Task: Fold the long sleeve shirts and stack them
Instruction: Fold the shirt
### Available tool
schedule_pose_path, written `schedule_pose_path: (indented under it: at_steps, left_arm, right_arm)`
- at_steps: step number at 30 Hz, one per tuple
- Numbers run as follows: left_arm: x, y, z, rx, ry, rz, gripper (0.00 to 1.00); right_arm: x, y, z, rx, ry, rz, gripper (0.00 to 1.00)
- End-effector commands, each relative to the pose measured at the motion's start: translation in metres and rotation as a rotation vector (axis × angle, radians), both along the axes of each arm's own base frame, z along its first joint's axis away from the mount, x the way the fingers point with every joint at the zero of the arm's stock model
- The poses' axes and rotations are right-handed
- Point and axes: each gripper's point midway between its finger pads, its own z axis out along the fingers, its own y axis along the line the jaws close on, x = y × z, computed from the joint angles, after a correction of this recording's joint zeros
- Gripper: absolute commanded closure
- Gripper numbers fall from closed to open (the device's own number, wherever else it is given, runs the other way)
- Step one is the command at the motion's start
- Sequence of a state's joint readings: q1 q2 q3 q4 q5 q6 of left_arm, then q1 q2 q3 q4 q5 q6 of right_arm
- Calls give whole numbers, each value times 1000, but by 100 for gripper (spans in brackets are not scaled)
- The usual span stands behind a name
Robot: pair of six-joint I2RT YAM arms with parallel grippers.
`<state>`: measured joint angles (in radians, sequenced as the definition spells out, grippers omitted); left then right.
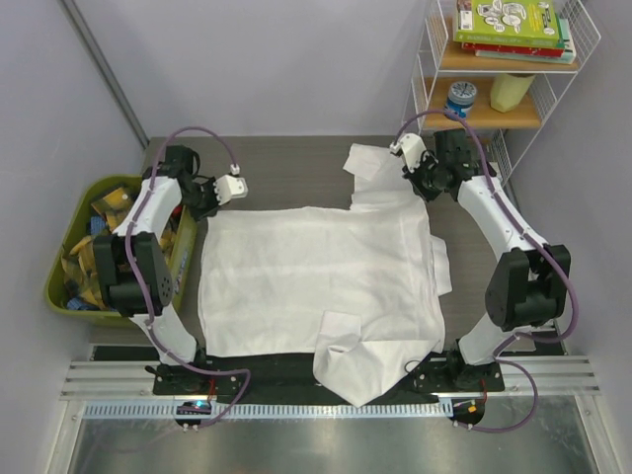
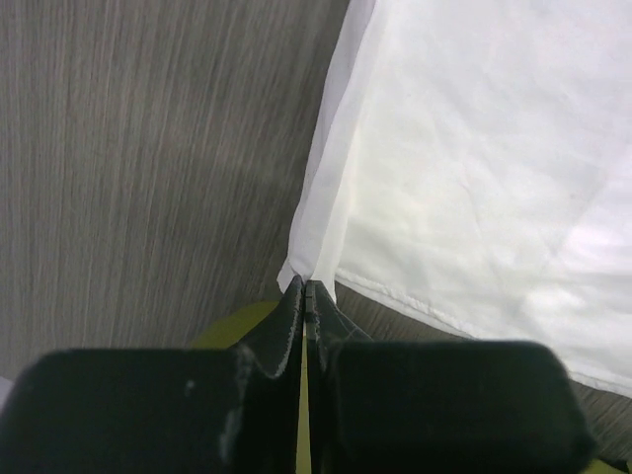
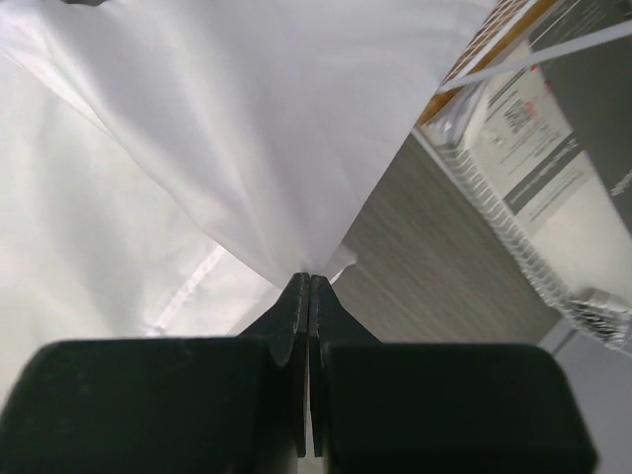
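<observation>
One white long sleeve shirt [image 1: 316,276] lies spread across the dark table, with a sleeve folded in at its near edge [image 1: 355,365]. My left gripper [image 1: 204,202] is at the shirt's far left corner. In the left wrist view the left gripper [image 2: 304,286] is shut on that corner of the shirt [image 2: 474,148]. My right gripper [image 1: 423,186] is at the far right corner, beside a raised flap of white cloth [image 1: 370,163]. In the right wrist view the right gripper [image 3: 310,278] is shut on a pinch of the shirt [image 3: 247,118], which rises tent-like from its tips.
A green bin [image 1: 74,286] full of yellow and blue items stands off the table's left edge, close to the left arm. A white wire shelf [image 1: 494,109] with books and a jar stands at the back right, near the right arm.
</observation>
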<state>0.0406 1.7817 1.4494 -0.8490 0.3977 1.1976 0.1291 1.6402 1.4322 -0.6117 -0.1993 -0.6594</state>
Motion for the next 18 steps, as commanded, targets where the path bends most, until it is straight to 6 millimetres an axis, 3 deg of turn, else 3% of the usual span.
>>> schedule_pose_path:
  at_steps: [1, 2, 7, 11, 18]
  left_arm:
    - [-21, -2, 15, 13, -42, -82, 100]
    - [-25, -1, 14, 21, -41, -86, 100]
    - [-52, 8, -8, 84, -5, -135, 100]
    - [-69, 9, -24, 96, 45, -148, 100]
    - [-78, 13, -58, 111, 146, -90, 98]
  right_arm:
    - [-31, 1, -2, 5, 34, 37, 99]
    - [-37, 2, 1, 9, 27, 43, 99]
    - [-64, -1, -19, 3, 89, 53, 99]
    - [-83, -2, -46, -9, 160, 68, 99]
    - [-85, -4, -87, -38, 259, 48, 99]
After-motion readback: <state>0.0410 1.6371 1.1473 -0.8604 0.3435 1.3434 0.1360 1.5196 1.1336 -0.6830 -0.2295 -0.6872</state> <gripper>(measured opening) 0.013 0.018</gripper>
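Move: About 10 cm back from the left hand and 10 below it lies the shirt body's middle line at its left end; the near left corner is some 29 cm straight back, and the green basket 24 cm left and 4 back. From the right hand, the middle line's right end is about 11 cm back and 15 down, the far sleeve 15 ahead and 10 left, and the white flap on the body's right 8 back and 7 right. Drawing the shirt's far edge back over its body, both arms keep their closed pinch on its two ends and travel together towards the middle line. The left goes about 8 cm back, at first level, then also sinking; the right goes some 9 cm back and sinks 7 throughout, its fingers tipping further down. ##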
